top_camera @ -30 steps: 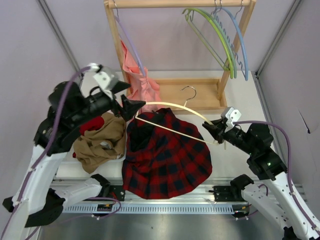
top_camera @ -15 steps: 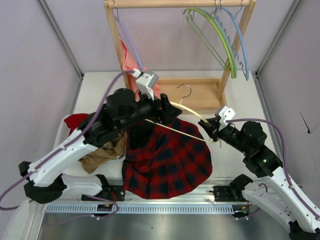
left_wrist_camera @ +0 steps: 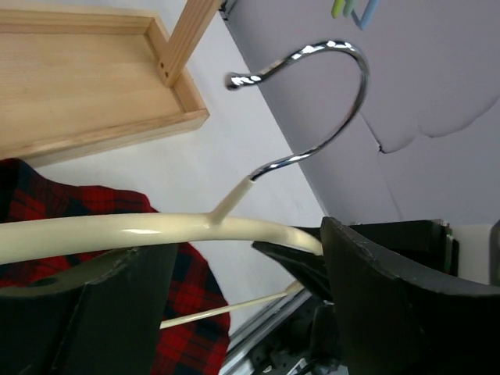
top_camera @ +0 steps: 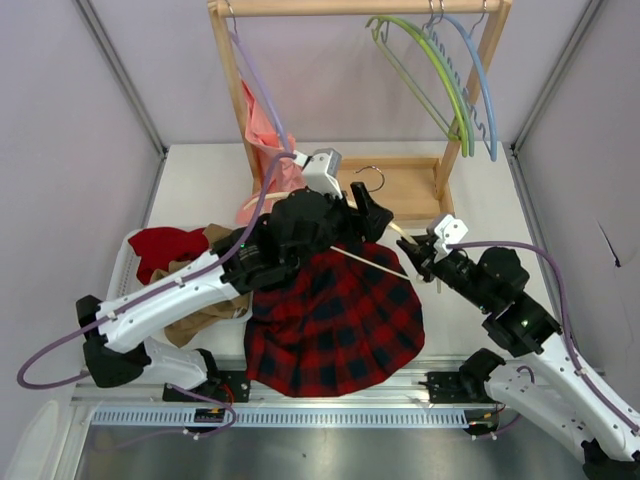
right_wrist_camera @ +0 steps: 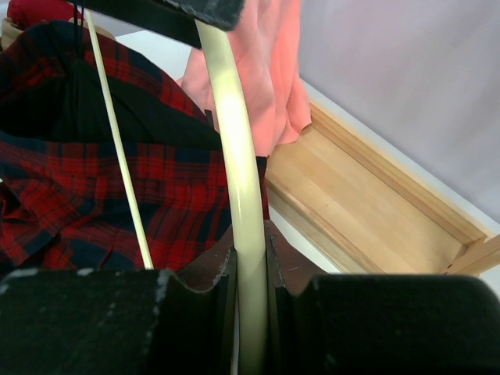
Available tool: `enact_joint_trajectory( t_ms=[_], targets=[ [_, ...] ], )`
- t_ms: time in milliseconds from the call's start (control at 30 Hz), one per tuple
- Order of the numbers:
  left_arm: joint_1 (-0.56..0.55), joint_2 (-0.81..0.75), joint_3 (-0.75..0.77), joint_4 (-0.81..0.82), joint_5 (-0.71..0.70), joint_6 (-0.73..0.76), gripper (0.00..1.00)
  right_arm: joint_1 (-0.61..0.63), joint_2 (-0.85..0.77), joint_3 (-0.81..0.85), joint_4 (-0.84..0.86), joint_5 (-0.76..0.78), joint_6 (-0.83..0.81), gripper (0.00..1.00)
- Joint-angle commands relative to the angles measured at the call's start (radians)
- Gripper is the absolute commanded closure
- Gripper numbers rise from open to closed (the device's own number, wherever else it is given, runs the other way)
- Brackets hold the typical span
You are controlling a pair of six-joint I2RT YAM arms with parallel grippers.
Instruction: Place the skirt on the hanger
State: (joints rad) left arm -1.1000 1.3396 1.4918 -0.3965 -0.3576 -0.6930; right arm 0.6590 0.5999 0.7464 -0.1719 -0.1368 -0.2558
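The red and black plaid skirt (top_camera: 340, 320) lies spread flat on the table in front of both arms. Above its far edge is the cream hanger (top_camera: 380, 267), its metal hook (top_camera: 375, 180) pointing at the rack. My right gripper (top_camera: 418, 255) is shut on the hanger's right end; the cream bar (right_wrist_camera: 242, 219) is pinched between its fingers. My left gripper (top_camera: 368, 215) has reached across to the hanger's middle and stands open, its jaws straddling the cream bar (left_wrist_camera: 141, 228) just below the hook (left_wrist_camera: 344, 86). The skirt (left_wrist_camera: 187, 312) shows under the bar.
A wooden rack (top_camera: 232, 90) with a tray base (top_camera: 400, 195) stands at the back. It carries green and blue hangers (top_camera: 455, 85), a lilac hanger (top_camera: 255, 75) and a salmon garment (top_camera: 262, 150). A tan cloth (top_camera: 200, 315) and a red cloth (top_camera: 160, 245) lie left of the skirt.
My left arm has swung from above the tan cloth rightward to the hanger's middle, its jaws now around the bar. The right gripper kept its hold and barely moved.
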Motion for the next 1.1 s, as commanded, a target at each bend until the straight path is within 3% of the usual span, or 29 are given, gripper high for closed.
enact_joint_trajectory(
  t_ms=[0,167,267,433,467,500,633,767,867,900,933,1067],
  targets=[
    [-0.038,0.026,-0.028,0.174,-0.063,-0.060,0.23,0.014,0.004,0.004,0.158,0.003,0.029,1.00],
    [-0.063,0.110,0.016,0.206,-0.093,-0.065,0.28,0.024,0.026,0.008,0.160,0.019,0.046,1.00],
    [-0.073,0.125,0.005,0.225,-0.130,-0.082,0.39,0.027,0.029,0.010,0.199,0.019,0.046,1.00],
    [-0.083,0.096,-0.071,0.344,-0.237,-0.082,0.71,0.031,0.034,0.011,0.199,0.003,0.046,1.00],
    [-0.086,0.090,-0.114,0.366,-0.263,-0.085,0.85,0.033,0.032,0.011,0.201,-0.001,0.050,1.00],
    [-0.087,0.073,-0.131,0.421,-0.283,-0.088,0.90,0.034,0.031,0.011,0.207,-0.010,0.055,1.00],
    [-0.087,0.069,-0.173,0.498,-0.319,-0.097,0.99,0.047,0.029,0.016,0.200,-0.030,0.061,1.00],
    [-0.095,0.070,-0.177,0.490,-0.327,-0.102,1.00,0.054,0.032,0.025,0.176,-0.024,0.055,1.00],
    [-0.097,0.047,-0.192,0.484,-0.351,-0.099,1.00,0.054,0.035,0.034,0.129,-0.021,0.061,0.84],
    [-0.097,0.037,-0.202,0.476,-0.368,-0.097,1.00,0.054,0.035,0.041,0.105,-0.020,0.061,0.66],
    [-0.098,0.026,-0.212,0.470,-0.380,-0.097,1.00,0.054,0.037,0.059,0.088,-0.015,0.072,0.54],
    [-0.098,-0.052,-0.264,0.433,-0.451,-0.103,1.00,0.051,0.025,0.105,-0.035,0.029,0.099,0.28]
  ],
)
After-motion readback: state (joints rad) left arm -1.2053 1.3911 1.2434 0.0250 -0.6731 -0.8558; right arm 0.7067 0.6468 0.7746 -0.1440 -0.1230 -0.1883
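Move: The cream hanger's bare shoulder, its near end still in the right fingers, lies between the left hand's open fingers and the right gripper: some 5 cm right of the left hand, 1 cm ahead and 2 cm lower. The hook stands about 6 cm straight ahead of the left hand, at its height. The plaid skirt's middle is about 35 cm below, 8 cm to the left and 3 cm back. From the right hand, that shoulder stretch lies roughly 4 cm ahead, 4 cm left, 2 cm higher. The hanger's shoulder passes from the right hand to the left: the left hand slides about 5 cm right and 3 cm down onto it beside the right fingertips, closes and pinches it while rising again and rolling some 15 degrees, left side down. The right hand nearly stays, keeping its grip until the left has hold, then opens; the left starts back left and down with the hanger. ##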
